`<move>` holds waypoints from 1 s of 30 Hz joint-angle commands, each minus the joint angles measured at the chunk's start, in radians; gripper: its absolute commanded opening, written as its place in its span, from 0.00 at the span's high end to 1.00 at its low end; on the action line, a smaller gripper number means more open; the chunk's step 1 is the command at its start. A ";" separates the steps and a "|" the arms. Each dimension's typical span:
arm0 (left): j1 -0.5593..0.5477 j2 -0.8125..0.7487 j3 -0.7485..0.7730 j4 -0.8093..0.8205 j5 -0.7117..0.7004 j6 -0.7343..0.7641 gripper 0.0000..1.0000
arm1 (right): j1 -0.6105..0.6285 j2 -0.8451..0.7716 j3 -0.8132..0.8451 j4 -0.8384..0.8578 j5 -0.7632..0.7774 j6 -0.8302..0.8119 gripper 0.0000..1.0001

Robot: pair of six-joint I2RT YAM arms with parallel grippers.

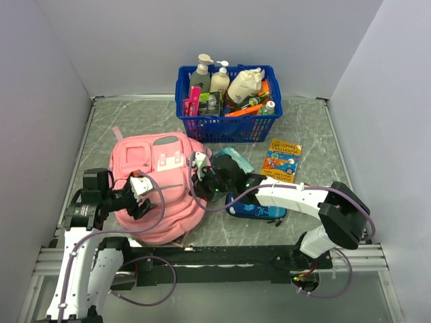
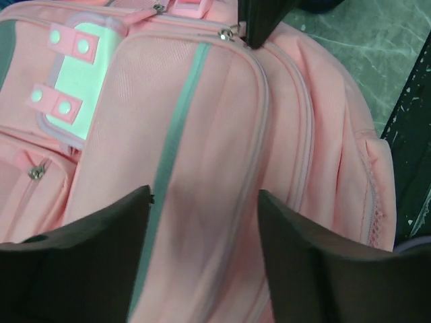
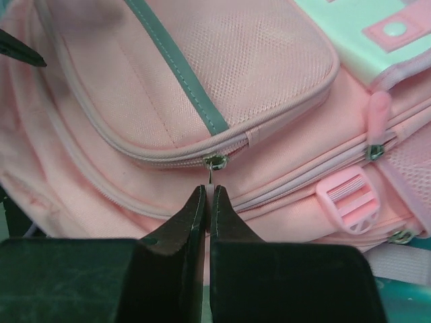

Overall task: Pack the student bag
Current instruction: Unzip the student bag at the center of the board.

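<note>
The student bag is a large pink backpack lying flat at the left middle of the table, front pockets facing up. My right gripper is shut on the thin pink zipper pull of the front pocket, just below the metal slider; in the top view it sits at the bag's right edge. Over the front pocket fabric hovers my left gripper, open with nothing between its fingers. In the top view the left gripper is over the bag's left side.
A blue plastic basket of bottles and supplies stands at the back centre. A colourful book lies right of the bag. A small blue pencil case lies under my right arm. Grey walls close the sides and back.
</note>
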 commanded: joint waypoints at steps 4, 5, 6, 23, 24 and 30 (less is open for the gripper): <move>-0.006 0.097 0.089 0.090 0.003 -0.002 0.13 | 0.031 -0.078 -0.015 -0.027 0.029 0.019 1.00; -0.003 0.117 0.099 0.156 -0.030 -0.029 0.12 | 0.032 -0.085 -0.021 -0.029 0.049 0.022 1.00; -0.001 0.157 0.105 0.190 -0.076 -0.025 0.12 | 0.031 -0.102 -0.026 -0.035 0.062 0.025 1.00; 0.224 0.725 0.421 -0.264 0.100 0.508 0.12 | 0.008 -0.207 -0.071 -0.151 0.228 0.013 1.00; 0.177 0.690 0.401 -0.230 0.077 0.481 0.12 | 0.008 -0.205 -0.068 -0.153 0.231 0.013 1.00; 0.004 0.541 0.225 0.235 0.032 0.202 0.12 | 0.006 -0.187 -0.055 -0.154 0.234 0.016 1.00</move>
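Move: The right fingers already hold the student bag's zip pull. The pencil case lies some 20 cm to that hand's right and 4 cm nearer, the teal book 13 cm right and 9 cm farther out, both about 8 cm lower. From the left hand, the bag's small pocket is about 15 cm ahead, 3 cm left and 4 cm down; the zip pull is 7 cm ahead and 16 cm right, the mint patch 17 cm ahead and 9 cm right, both slightly lower. Keeping its pinch on the zip pull, the right hand eases back a centimetre, then draws it about 5 cm to the right, away from the left hand, turning some 10 degrees clockwise. The left hand opens wider and swings forward and left about 15 cm over the bag's left side, dipping slightly, then doubles back some 6 cm, mostly rightward, its tips near the small pocket and the striped front pocket. ##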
